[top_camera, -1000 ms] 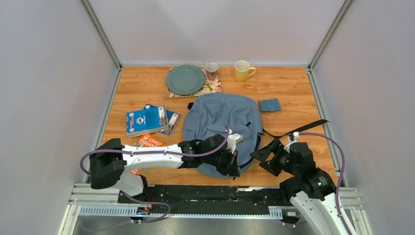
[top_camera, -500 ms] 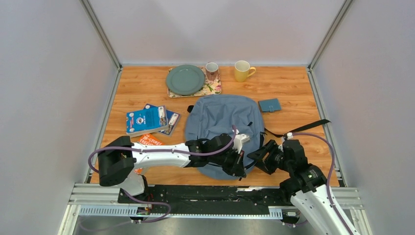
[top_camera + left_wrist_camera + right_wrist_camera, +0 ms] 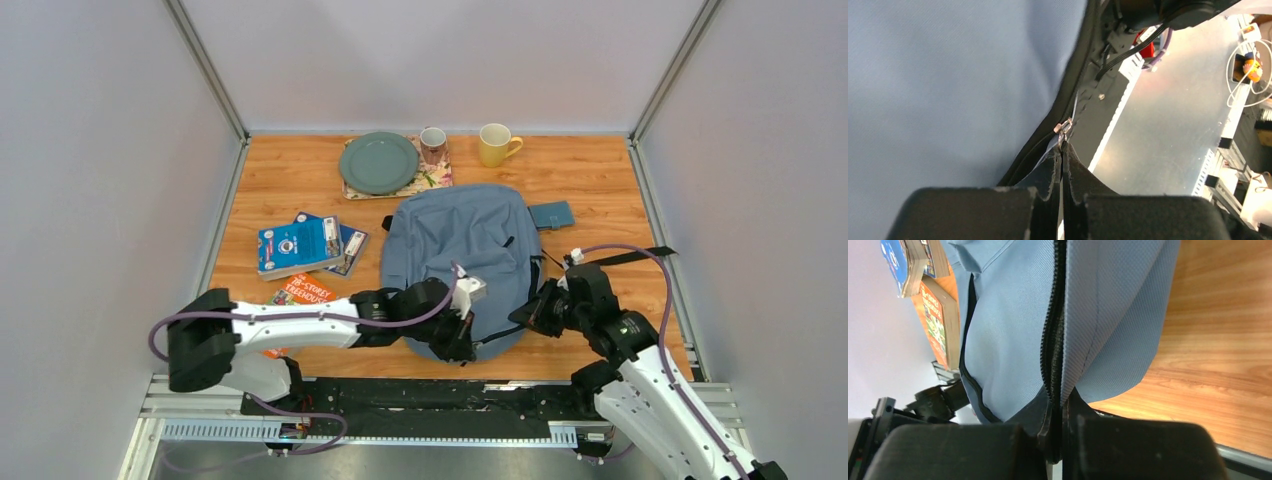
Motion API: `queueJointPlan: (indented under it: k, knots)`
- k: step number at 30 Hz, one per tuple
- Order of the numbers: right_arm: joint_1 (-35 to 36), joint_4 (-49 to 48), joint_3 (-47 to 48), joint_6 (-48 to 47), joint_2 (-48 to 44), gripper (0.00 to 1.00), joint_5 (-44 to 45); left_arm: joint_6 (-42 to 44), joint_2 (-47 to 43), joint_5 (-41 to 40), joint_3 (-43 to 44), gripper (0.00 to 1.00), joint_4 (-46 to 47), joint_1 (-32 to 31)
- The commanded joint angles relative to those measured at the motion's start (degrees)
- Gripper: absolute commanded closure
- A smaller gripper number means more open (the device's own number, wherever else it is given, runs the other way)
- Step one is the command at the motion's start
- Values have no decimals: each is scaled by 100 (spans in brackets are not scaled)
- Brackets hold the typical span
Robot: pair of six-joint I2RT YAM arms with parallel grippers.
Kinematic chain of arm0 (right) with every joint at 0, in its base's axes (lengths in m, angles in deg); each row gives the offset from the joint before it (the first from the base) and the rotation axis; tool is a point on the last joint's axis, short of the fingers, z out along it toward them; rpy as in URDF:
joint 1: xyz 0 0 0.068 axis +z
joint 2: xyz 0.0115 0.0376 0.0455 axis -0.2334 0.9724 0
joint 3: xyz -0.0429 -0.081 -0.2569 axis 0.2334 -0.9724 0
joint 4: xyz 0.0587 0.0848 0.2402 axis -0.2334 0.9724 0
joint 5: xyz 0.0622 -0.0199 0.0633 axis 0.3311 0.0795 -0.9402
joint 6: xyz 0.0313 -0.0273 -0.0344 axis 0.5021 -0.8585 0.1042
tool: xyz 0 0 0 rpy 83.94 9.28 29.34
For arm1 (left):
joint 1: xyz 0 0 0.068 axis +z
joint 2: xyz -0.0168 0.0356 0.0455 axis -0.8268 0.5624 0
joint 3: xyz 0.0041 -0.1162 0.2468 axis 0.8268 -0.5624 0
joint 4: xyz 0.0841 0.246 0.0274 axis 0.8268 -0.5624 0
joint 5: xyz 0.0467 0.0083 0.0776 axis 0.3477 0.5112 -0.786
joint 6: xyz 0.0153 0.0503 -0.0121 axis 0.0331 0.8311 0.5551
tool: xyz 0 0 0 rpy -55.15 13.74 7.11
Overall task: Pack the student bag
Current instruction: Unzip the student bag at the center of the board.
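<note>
The student bag [image 3: 455,240], a grey-blue backpack with black zipper trim, lies flat mid-table. At its near edge my left gripper [image 3: 456,337] is shut on the zipper pull [image 3: 1064,129], whose metal ring shows just past the fingertips in the left wrist view. My right gripper [image 3: 528,311] is at the bag's near right corner. It is shut on the fabric along the black zipper line [image 3: 1054,330], and the bag [image 3: 1008,325] bunches up between the fingers [image 3: 1078,412].
Two blue books [image 3: 300,245] and an orange book [image 3: 303,289] lie left of the bag. A small teal case [image 3: 553,213] touches the bag's far right corner. A green plate [image 3: 378,162], a placemat and two mugs [image 3: 497,143] stand at the back. A black strap [image 3: 635,256] trails right.
My right gripper moved left to the bag and shut on its zipper edge. The bag slid a little away, reaching the teal case. The left gripper stayed shut on the pull.
</note>
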Motion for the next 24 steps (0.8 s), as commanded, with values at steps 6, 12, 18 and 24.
queueJointPlan:
  k: [6, 12, 18, 24]
  knots:
    - [-140, -392, 835, -1817, 350, 100, 1702, 55, -1977, -171, -1764, 100, -1667, 556]
    - [-140, -910, 1072, -2318, 727, 100, 1625, 170, -2033, 214, -1871, 100, -1476, 635]
    - [-140, -660, 1581, -2302, 1587, 76, 1017, -321, -1444, 690, -1810, 100, -133, 521]
    - [-157, 1273, 2470, -2144, 1680, 25, 1008, -612, -758, 523, -1292, 100, 547, 389]
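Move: The left hand still has the zip pull at its tips; the bag's left near corner lies about 13 cm to its left, 2 cm farther out and some 8 cm lower, the bag's middle about 16 cm ahead and 2 cm left, 7 cm down. The right hand still pinches the zip edge. The zip's right-hand run lies roughly 9 cm ahead of it and 4 cm right, 4 cm down, the wallet 20 cm ahead and 7 cm right, 8 cm down. Leftward along the bag's near edge, the left hand swiftly draws the still-pinched zip pull about 10 cm, sinking as it goes, then eases back right a little while sinking further. The right hand moves forward about 6 cm, rising, its fingers turning to point more steeply down; it keeps the zip edge pinched until late, then opens wide and lets go. ##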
